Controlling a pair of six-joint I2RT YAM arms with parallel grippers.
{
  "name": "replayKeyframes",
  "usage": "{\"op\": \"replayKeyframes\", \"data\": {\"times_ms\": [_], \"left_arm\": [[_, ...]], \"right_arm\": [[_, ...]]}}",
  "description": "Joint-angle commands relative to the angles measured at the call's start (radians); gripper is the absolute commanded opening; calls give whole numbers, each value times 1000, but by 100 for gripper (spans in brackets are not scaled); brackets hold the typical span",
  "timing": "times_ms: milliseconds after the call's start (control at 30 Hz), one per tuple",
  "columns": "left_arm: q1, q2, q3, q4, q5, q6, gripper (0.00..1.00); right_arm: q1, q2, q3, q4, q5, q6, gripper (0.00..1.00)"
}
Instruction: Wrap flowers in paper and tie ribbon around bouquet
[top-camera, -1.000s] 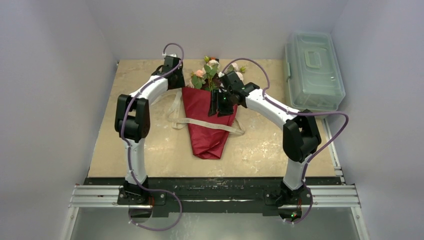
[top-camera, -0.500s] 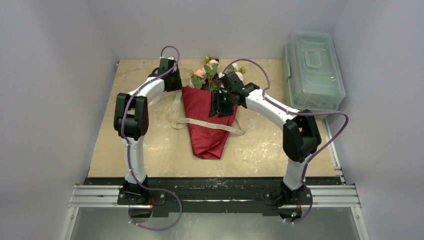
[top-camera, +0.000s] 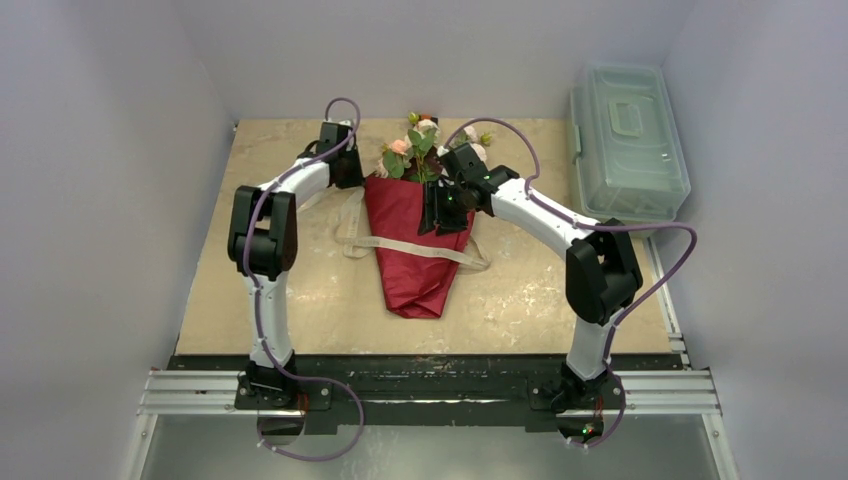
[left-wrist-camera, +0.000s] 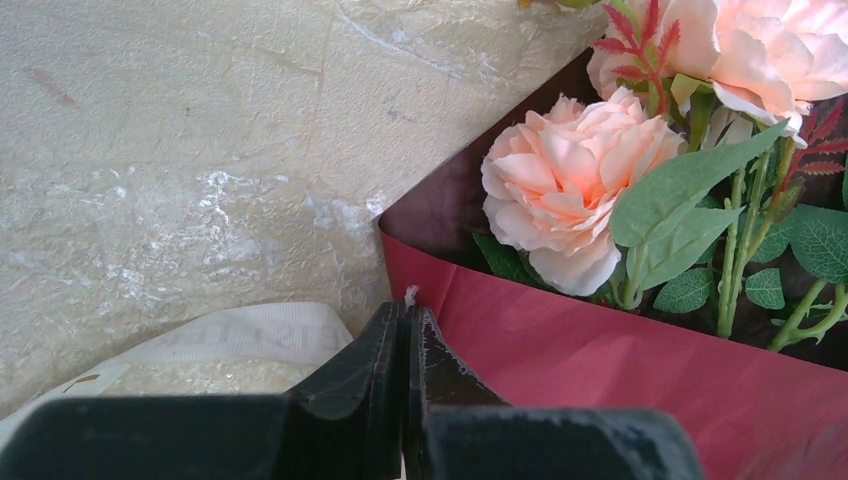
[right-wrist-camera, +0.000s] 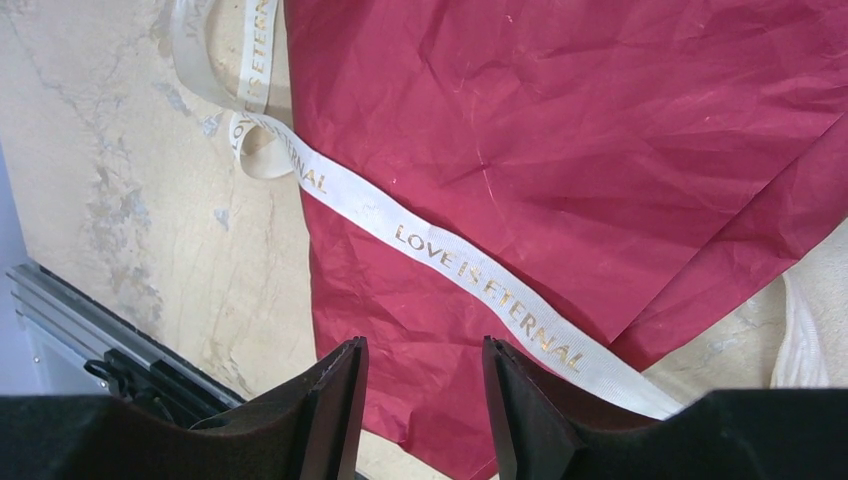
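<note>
The paper (top-camera: 415, 255) lies folded into a red cone on the table, and pink and white flowers (top-camera: 422, 145) stick out of its far end. A cream ribbon (top-camera: 425, 248) crosses the cone and loops out on the left. My left gripper (top-camera: 345, 172) sits at the cone's far left corner. In the left wrist view the left gripper (left-wrist-camera: 405, 315) is shut, with a frayed white end of the ribbon (left-wrist-camera: 240, 335) poking out between its tips, beside the paper (left-wrist-camera: 620, 360) and a peach bloom of the flowers (left-wrist-camera: 575, 185). My right gripper (right-wrist-camera: 425, 350) hangs open over the paper (right-wrist-camera: 560, 150), holding nothing, with the ribbon (right-wrist-camera: 470, 275) just beyond its tips.
A clear plastic lidded box (top-camera: 628, 140) stands at the back right, on the beige mat (top-camera: 270, 290). Grey walls close in the left, right and far sides. The metal rail (top-camera: 430, 392) with the arm bases runs along the near edge.
My left gripper has shut on the ribbon end and moved slightly lower. The right arm and the cone have stayed put.
</note>
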Motion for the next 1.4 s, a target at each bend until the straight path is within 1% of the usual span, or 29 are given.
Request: {"op": "replayKeyframes", "data": {"times_ms": [0,100,167,367,467,500,600,633,733,800,1033,1100,1233,1367], "left_arm": [[17,-77,-10,24,-4,-2,0],[32,-149,-23,-28,-76,11,0],[53,-207,-60,-68,-151,2,0],[155,-373,-278,-78,-317,-88,0],[211,-405,-378,-89,-353,-169,5],[226,-408,-398,-100,-368,-200,16],[257,-422,-429,-97,-383,-255,55],[258,-431,-429,-80,-373,-250,65],[254,-444,-398,-28,-315,-217,77],[250,-425,-359,-21,-290,-211,83],[195,-258,-186,-81,-261,-234,84],[179,-203,-116,-117,-264,-275,84],[124,-127,-26,-174,-292,-371,86],[82,-69,53,-235,-311,-449,92]], "right_arm": [[-4,4,8,-5,13,-18,53],[-4,18,27,-5,8,-20,53],[-5,33,47,-6,3,-20,53],[-5,85,107,-12,-14,-14,52],[-5,97,123,-11,-27,-11,52],[-5,98,126,-14,-29,-11,52],[-4,91,126,-16,-28,-14,52],[-5,85,122,-17,-26,-15,52],[-5,63,94,-13,-16,-16,52],[-5,45,72,-4,-10,-13,52],[-5,13,27,14,-2,3,52],[-4,7,21,14,3,5,52],[-5,1,6,17,5,7,52],[-5,-10,-26,35,4,22,52]]}}
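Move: The left hand, shut on a ribbon end at the paper's top left corner, is to take that end to bare table about 18 cm to its left and 12 cm back, some 2 cm lower. The other ribbon strand lies roughly 8 cm left and 3 cm back; the peach rose is about 8 cm ahead and 8 cm right. From the right hand, that bare table lies some 33 cm left, 3 cm back and 10 cm down. The left hand lifts the held ribbon end about 6 cm and swings it left and back away from the paper, some 18 cm left and 11 cm back, turning about 35 degrees counter-clockwise, then lowers and opens wide to let it go on the table. Still open, it hops back some 9 cm forward and 8 cm right and sinks over the other ribbon strand, while the right hand dips about 2 cm above the paper, partly opened. ##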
